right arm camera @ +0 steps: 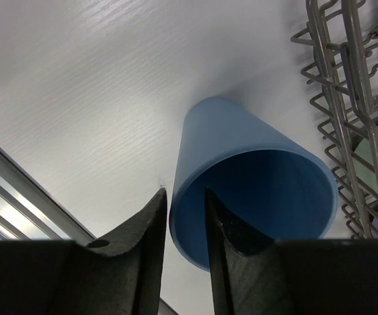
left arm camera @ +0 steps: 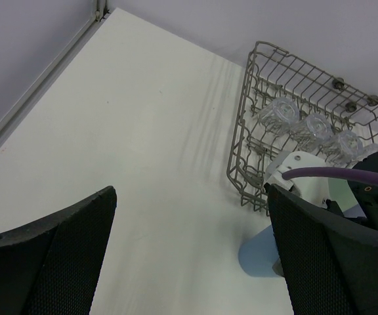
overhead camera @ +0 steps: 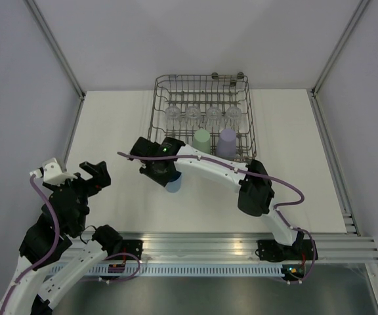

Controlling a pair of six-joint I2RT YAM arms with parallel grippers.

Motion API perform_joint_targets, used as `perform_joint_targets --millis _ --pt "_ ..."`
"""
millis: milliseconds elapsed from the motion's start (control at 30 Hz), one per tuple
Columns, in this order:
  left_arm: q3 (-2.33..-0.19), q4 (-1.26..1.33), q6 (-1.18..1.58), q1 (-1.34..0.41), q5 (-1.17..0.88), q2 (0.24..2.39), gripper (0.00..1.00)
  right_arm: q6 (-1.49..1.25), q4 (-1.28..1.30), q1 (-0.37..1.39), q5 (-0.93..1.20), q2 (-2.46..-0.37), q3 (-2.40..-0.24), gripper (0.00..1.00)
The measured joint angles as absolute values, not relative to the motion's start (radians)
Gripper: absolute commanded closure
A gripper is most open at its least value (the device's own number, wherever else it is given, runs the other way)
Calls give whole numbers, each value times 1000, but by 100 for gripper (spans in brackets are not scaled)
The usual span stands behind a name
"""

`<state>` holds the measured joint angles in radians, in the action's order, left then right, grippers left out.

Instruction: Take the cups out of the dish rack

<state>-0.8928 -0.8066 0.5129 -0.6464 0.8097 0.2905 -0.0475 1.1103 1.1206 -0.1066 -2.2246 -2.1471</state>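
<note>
My right gripper [overhead camera: 168, 172] straddles the rim of the blue cup [right arm camera: 254, 190]. One finger is outside the wall and one is inside, with a narrow gap showing, so the jaws stand slightly open. The blue cup [overhead camera: 173, 184] stands upright on the table, just in front of the dish rack's near left corner; it also shows in the left wrist view [left arm camera: 258, 256]. The grey wire dish rack [overhead camera: 159, 105] holds a green cup [overhead camera: 202, 139], a lilac cup [overhead camera: 227, 140] and several clear glasses [overhead camera: 193, 113] in a row behind them. My left gripper [left arm camera: 192, 262] is wide open and empty above the table's left side.
The right arm [overhead camera: 254, 187] stretches across the table in front of the rack. The white table [overhead camera: 117, 131] runs left of the rack to a metal frame rail [overhead camera: 74, 131]. The near aluminium rail [right arm camera: 5, 197] lies in front of the blue cup.
</note>
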Motion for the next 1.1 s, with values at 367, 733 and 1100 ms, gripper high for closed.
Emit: perform_joint_targets --millis 367,733,1100 --pt "-893 -807 513 -647 809 297 0 -38 1069 1112 -106 -2136 -2149 35" --pt "-893 -807 513 -647 804 300 0 -40 995 1090 -144 -1924 -2054 2" --pt "-883 -784 493 -646 707 387 0 -147 786 918 -299 -1664 -1714 2"
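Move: The right hand's fingers straddle the blue cup's rim; the cup's middle is roughly 2 cm ahead, 2 cm right and 4 cm below. The green cup, next, lies some 15 cm ahead, 13 cm right and 3 cm lower; the purple cup is 10 cm right of the green one, and a clear glass stands 11 cm beyond the green one and 4 cm left of it. From the left hand the green cup is about 20 cm ahead, 33 cm right and 21 cm down. The right fingers, already partly parted astride the blue cup's rim, draw up off it while spreading fully open. The hand rises nearly straight for about 12 cm, then swings some 10 cm right and 7 cm forward towards the green cup in the rack, turning clockwise and tipping the fingertips outward. Late on, the open left hand eases right, slightly forward and down. ##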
